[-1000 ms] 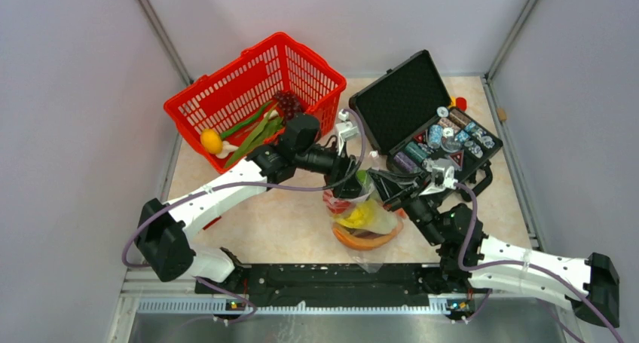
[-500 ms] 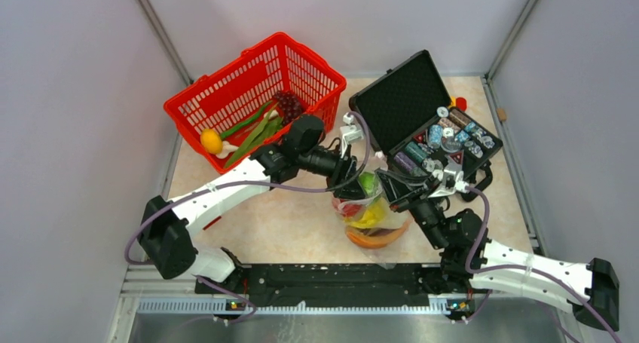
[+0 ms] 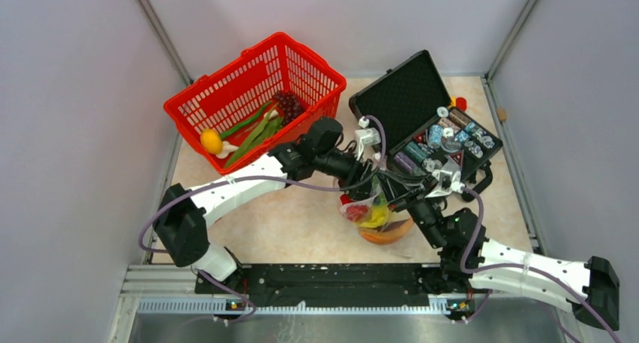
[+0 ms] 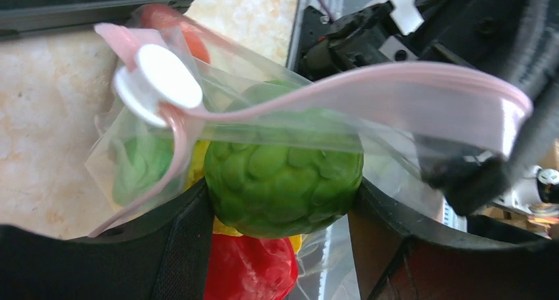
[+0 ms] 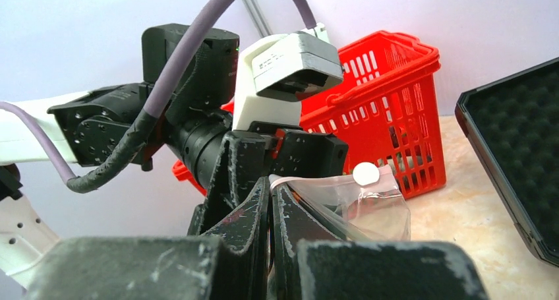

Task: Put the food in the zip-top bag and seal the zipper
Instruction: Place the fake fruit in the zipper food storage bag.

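The zip-top bag [image 3: 379,221] hangs in the middle of the table with red, yellow and orange food inside. My right gripper [image 5: 271,188] is shut on the pink zipper [image 4: 395,92] at one end of the bag's mouth. My left gripper [image 4: 283,204] is shut on a bumpy green round fruit [image 4: 283,171] at the open mouth, where the pink strip and clear film cross in front of it. A white slider [image 4: 158,82] sits at the strip's other end. A red piece [image 4: 247,267] lies below the fruit. In the top view both grippers meet above the bag.
The red mesh basket [image 3: 249,79] at the back left holds dark grapes [image 3: 286,102], green pods [image 3: 256,132] and a yellow piece [image 3: 211,141]. The open black case [image 3: 403,94] with poker chips [image 3: 444,136] stands at the back right, close behind the grippers.
My left arm has moved slightly right and down, and its gripper has closed on the green fruit at the bag's mouth. The bag and my right gripper have shifted slightly right and toward the case.
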Tool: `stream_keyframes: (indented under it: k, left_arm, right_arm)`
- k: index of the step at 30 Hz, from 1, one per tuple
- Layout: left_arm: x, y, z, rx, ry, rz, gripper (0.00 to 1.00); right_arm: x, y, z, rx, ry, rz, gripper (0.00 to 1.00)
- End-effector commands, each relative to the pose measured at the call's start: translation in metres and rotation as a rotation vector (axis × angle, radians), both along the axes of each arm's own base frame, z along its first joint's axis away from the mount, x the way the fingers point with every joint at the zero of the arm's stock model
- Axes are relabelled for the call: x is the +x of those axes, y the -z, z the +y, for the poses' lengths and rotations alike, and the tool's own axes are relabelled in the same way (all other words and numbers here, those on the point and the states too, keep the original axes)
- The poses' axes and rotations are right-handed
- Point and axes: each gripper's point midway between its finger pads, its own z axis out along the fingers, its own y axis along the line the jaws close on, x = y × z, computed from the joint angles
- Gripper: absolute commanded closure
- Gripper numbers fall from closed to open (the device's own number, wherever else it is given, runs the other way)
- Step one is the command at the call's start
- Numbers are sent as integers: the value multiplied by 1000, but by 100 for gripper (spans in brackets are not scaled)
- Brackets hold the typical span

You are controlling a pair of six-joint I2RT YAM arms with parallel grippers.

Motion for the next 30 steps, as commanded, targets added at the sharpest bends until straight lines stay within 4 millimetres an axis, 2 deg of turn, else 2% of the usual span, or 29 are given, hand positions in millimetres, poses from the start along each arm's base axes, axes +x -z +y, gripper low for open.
stream_keyframes:
  k: [1, 6, 11, 14, 22, 25, 27, 30]
  left_arm:
    - [24, 12, -1, 87, -126, -78, 48]
    - [18, 3, -1, 48, -103, -91, 29]
    - [20, -12, 13, 40, -137, -175, 8]
    - [19, -23, 21, 29, -152, -220, 2]
    - [13, -54, 34, 7, -157, -281, 1]
    - [14, -65, 45, 7, -198, -320, 1]
    - [15, -78, 52, -16, -241, -348, 1]
    - [11, -107, 61, -87, -296, -358, 1]
  right_arm:
    - [-13, -43, -8, 123, -42, -104, 100]
    - [-8, -40, -14, 139, -4, -82, 100]
    - [-1, -33, -24, 161, 45, -51, 100]
    - [-1, -30, -25, 174, 48, -43, 100]
    - [0, -27, -26, 181, 49, -33, 100]
    - [0, -28, -26, 183, 48, -34, 100]
    - [0, -27, -25, 180, 48, -35, 100]
    - [0, -26, -23, 174, 45, -34, 100]
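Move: The green fruit is already between the left fingers, partly inside the bag mouth; its resting spot lies about 1 cm ahead of the left gripper and 3 cm below, level sideways. The yellow food lies about 3 cm back and 8 cm below, the red pepper 2 cm back, 3 cm left and as deep, the orange food 5 cm back, 4 cm right and 14 cm below. From the right gripper the green fruit is 2 cm left, level fore and aft, 6 cm below. Ease the left gripper down and slightly forward into the bag mouth, by under 2 cm each, then open the fingers wide to let go of the green fruit. Draw them up and left out of the bag, rising about 6 cm and turning some 20 degrees, counter-clockwise with a roll. Keep the right fingers shut on the bag rim, nearly in place. ##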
